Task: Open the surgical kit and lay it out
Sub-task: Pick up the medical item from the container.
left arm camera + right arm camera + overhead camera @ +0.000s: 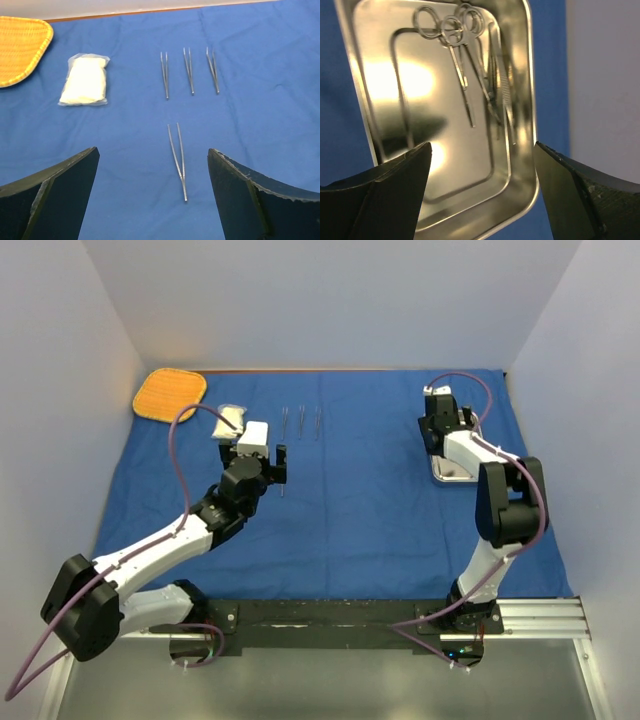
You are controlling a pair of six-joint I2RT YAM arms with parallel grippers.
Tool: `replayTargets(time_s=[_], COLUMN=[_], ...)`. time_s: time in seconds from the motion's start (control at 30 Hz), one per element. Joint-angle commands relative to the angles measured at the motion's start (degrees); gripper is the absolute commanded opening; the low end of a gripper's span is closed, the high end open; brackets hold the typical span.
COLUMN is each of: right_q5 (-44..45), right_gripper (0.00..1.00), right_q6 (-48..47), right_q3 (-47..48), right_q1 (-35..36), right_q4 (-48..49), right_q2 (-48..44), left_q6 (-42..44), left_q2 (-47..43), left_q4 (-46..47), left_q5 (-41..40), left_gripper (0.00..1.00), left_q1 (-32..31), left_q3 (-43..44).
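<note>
The blue cloth wrap point(370, 500) lies spread flat over the table. In the left wrist view a white gauze pack point(85, 80) lies at the left, and three slim forceps point(189, 71) lie in a row beside it. A fourth forceps point(178, 157) lies closer, on the cloth between my open left gripper's point(152, 152) fingers, untouched. My right gripper point(482, 145) is open and empty, hovering over the shiny steel tray point(527, 75). The tray holds ring-handled scissors point(452, 45) and more slim instruments point(502, 85). From above, the tray point(455, 475) sits at the right.
An orange rounded-square mat point(170, 395) lies at the far left corner, on the blue cloth. White walls close in on the left, back and right. The right wall stands close beside the tray point(605, 75).
</note>
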Motion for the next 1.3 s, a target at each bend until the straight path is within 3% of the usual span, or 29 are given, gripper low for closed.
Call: replayTargets(time_s=[0.0, 0.27, 0.3, 0.43, 0.83, 1.0, 1.27], right_q5=[11.1, 13.7, 13.8, 13.8, 12.7, 12.5, 13.0], right_gripper=[0.84, 0.7, 0.63, 0.49, 0.46, 0.39, 0.37], right_q6=[-13.7, -20.0, -20.5, -21.4, -23.1, -23.5, -24.9], right_q3=[4.5, 8.2, 8.5, 9.5, 11.3, 12.0, 12.7], right_q1=[-0.3, -1.2, -1.2, -1.5, -3.7, -4.1, -4.2], right_q4=[6.5, 6.2, 6.2, 5.3, 2.9, 2.7, 3.2], right_q2=[2.5, 9.5, 10.1, 11.6, 16.1, 17.6, 19.7], left_q6=[2.6, 2.6, 2.5, 2.4, 2.1, 1.7, 1.3], left_q2=[-1.8, -3.2, -3.3, -3.2, -3.1, -2.8, -3.1], left_q4=[1.7, 0.8, 0.7, 0.1, -0.7, -1.3, -1.9], left_q5=[-2.3, -1.3, -1.2, -1.1, -0.5, -0.5, -0.6], left_gripper=[0.96, 0.97, 0.97, 0.97, 0.97, 0.97, 0.97], left_q1=[0.4, 2.0, 2.1, 2.4, 2.7, 2.7, 2.7], left_q3=[-1.3, -3.0, -3.0, -3.1, -3.3, -3.0, -3.0])
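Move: The right hand, open and empty over the metal container, goes for the medical item lying along the right side, a slim tool with a ridged grip: about 5 cm ahead, 7 cm to its right and 8 cm below. The pair of scissors lies some 3 cm left of that item and 1 cm farther out; the container's right rim runs about 3 cm to the item's right. From the left hand, the item is roughly 16 cm ahead, 55 cm right and 18 cm below. Rightward and slightly forward at first, almost level, then down with some further drift to the right, the right hand travels about 7 cm right and 5 cm down to the ridged item beside the container's right rim. It rolls some 25 degrees, counter-clockwise looking along the fingers, which swing farther right and narrow to under half their opening, either side of the item; touch can't be seen. The empty left hand eases left and a little down, staying open. ##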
